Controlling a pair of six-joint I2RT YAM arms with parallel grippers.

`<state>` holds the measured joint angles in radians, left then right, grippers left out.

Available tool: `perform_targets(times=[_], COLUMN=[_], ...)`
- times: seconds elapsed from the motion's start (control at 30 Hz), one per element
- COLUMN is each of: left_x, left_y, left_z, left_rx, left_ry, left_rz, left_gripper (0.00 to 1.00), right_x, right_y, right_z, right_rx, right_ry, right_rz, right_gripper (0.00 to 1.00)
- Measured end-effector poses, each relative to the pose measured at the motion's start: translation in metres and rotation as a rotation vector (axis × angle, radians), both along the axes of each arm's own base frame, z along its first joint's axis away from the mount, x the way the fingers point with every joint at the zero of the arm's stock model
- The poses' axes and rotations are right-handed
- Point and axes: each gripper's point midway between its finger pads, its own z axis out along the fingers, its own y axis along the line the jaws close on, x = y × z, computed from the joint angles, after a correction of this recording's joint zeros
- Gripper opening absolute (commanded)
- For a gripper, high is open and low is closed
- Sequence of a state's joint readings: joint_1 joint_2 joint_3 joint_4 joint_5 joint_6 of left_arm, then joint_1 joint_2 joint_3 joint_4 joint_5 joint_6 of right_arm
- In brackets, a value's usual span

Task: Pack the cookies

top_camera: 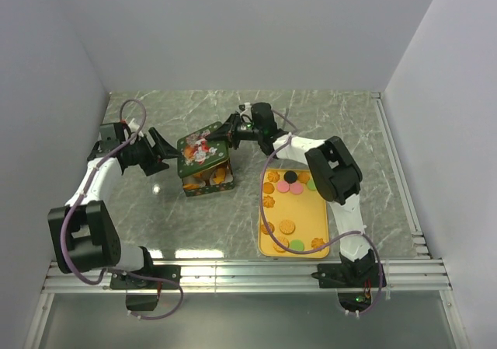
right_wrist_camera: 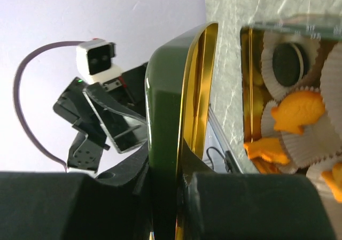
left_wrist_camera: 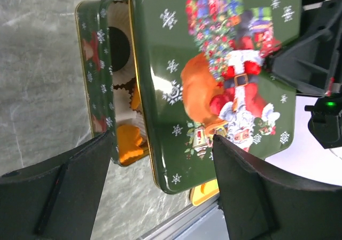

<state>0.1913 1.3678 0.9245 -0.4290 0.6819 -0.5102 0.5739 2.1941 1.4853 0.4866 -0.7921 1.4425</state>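
A green Christmas tin (top_camera: 208, 182) stands mid-table, with cookies (right_wrist_camera: 296, 111) in white paper cups inside. Its Santa-printed lid (top_camera: 200, 148) hangs tilted over the tin. My right gripper (top_camera: 223, 136) is shut on the lid's right edge, and in the right wrist view the lid (right_wrist_camera: 176, 117) runs edge-on between that gripper's (right_wrist_camera: 179, 197) fingers. Just off the lid's left edge, my left gripper (top_camera: 172, 151) is open. The left wrist view has the lid (left_wrist_camera: 214, 79) filling the middle of the frame, its near corner between this gripper's (left_wrist_camera: 160, 181) spread fingers. Loose cookies (top_camera: 289, 187) lie on a yellow tray (top_camera: 307, 209).
The yellow tray lies right of the tin, under the right arm, and in the left wrist view a corner of the tray (left_wrist_camera: 206, 192) peeks from behind the lid. An aluminium rail (top_camera: 248, 275) runs along the near table edge. White walls close the left, back and right sides.
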Motion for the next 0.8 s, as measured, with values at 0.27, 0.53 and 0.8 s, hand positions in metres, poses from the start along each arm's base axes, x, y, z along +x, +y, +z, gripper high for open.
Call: perform_targets(times=[0.27, 0.53, 0.8], left_x=[0.013, 0.014, 0.013], left_y=[0.0, -0.001, -0.013], left_z=[-0.025, -0.053, -0.074], left_rx=[-0.022, -0.047, -0.043], left_ry=[0.039, 0.099, 0.153], left_rz=[-0.006, -0.012, -0.044], left_gripper=[0.79, 0.68, 0.57], right_x=[-0.003, -0.006, -0.006], right_y=[0.014, 0.02, 0.019], right_z=[-0.019, -0.042, -0.045], right_rx=[-0.015, -0.049, -0.06], right_ry=[0.008, 0.024, -0.001], right_rz=[0.006, 0.006, 0.01], right_gripper=[0.0, 0.0, 0.0])
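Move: The lid still in the right fingers has its middle about 10 cm to the left hand's right, 2 cm ahead and some 3 cm below it. The open tin's middle is about 11 cm right, 1 cm back and 11 cm below the left hand; from the right hand it is 5 cm left, 5 cm back and 12 cm down. The tin's black cookie sits 10 cm left of the right hand, 3 cm back and 13 cm below. Keeping its pinch on the lid's right edge, the right hand lowers the lid about 4.5 cm onto the tin, easing 2 cm left as it sinks, and nearly stops over the last part with little turn of the wrist. The left hand drops beside it, about 7.5 cm down and slightly forward, tipping its fingers some 10 degrees further down and partly closing them from wide open as they come to the lid's left edge, where contact can't be made out. ##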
